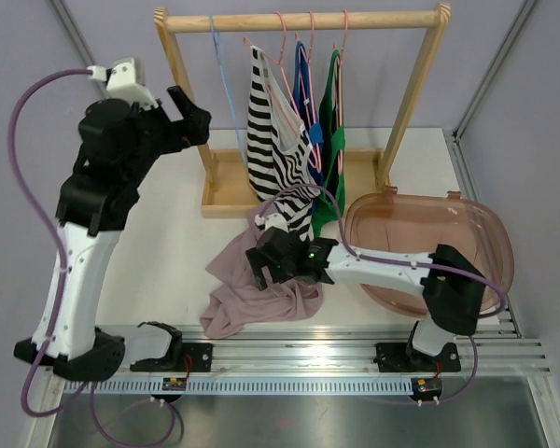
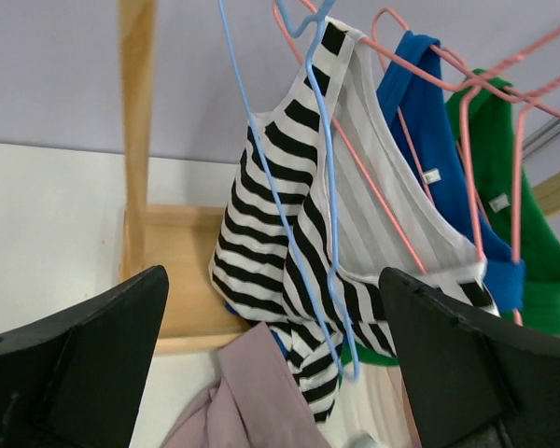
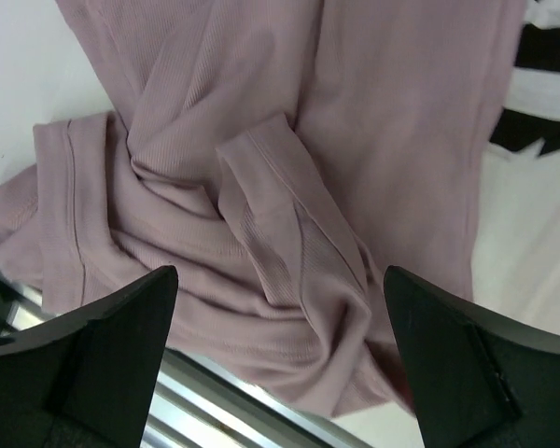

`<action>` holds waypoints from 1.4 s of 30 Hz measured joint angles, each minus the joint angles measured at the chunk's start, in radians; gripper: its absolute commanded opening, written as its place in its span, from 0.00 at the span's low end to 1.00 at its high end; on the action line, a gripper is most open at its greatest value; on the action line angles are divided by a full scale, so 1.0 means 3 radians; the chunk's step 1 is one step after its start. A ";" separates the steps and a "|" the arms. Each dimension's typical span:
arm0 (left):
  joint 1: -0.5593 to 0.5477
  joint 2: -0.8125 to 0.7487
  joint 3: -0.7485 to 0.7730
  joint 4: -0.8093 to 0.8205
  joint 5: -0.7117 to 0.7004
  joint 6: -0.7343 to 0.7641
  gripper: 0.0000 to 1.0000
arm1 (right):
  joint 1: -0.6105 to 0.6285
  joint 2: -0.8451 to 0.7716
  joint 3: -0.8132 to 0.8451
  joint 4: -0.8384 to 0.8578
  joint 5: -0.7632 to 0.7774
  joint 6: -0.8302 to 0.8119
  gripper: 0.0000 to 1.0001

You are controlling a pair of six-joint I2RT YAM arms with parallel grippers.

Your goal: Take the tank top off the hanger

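A mauve tank top (image 1: 247, 285) lies crumpled on the table, off any hanger; it also shows in the right wrist view (image 3: 289, 177) and the left wrist view (image 2: 252, 397). An empty blue hanger (image 1: 226, 93) hangs on the wooden rack (image 1: 299, 21) and shows in the left wrist view (image 2: 303, 196). A black-and-white striped top (image 1: 273, 131) hangs beside it on a pink hanger. My right gripper (image 1: 264, 264) is open just above the mauve top, holding nothing (image 3: 280, 364). My left gripper (image 1: 198, 117) is open and raised left of the rack, facing the hangers (image 2: 275, 373).
A blue top (image 1: 303, 84) and a green top (image 1: 334, 112) hang on pink hangers further right. A brownish translucent bin (image 1: 448, 219) sits at the right. The rack's wooden base (image 1: 226, 191) stands behind the mauve top. A metal rail (image 1: 308, 355) runs along the near edge.
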 measured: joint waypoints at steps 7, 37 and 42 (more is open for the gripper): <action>0.0000 -0.1268 -0.0703 -0.0125 -0.0261 0.0001 0.99 | 0.0023 0.1027 0.0683 -0.0144 0.0041 -0.0014 1.00; 0.0000 -0.2748 -0.3174 -0.0108 -0.0793 0.0314 0.99 | 0.0139 -0.1146 0.0848 -0.1134 0.0708 -0.0262 0.00; 0.0000 -0.2748 -0.3169 -0.0102 -0.0833 0.0296 0.99 | 0.0139 -0.1498 0.1280 -0.1897 0.1331 -0.0203 0.00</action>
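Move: Almost straight under the right hand lies the middle of the pink tank top, spread loose on the table, about 1 cm left, 1 cm back and 9 cm below. From that hand the plastic tub's middle is some 34 cm right and 5 cm ahead; the striped top hangs about 16 cm ahead, 5 cm right. From the left hand, the tank top lies roughly 17 cm back, 9 cm right, 46 cm below; the blue hanger 8 cm ahead, 3 cm right. Sinking about 8 cm and easing some 4 cm left, the right hand shuts its wide-open fingers on the tank top, then lifts it steeply, some 30 cm, swinging about 17 cm right towards the tub while the fingers tip up. The empty left hand backs away from the hanger and drifts left, then sinks, fingers still wide open. ##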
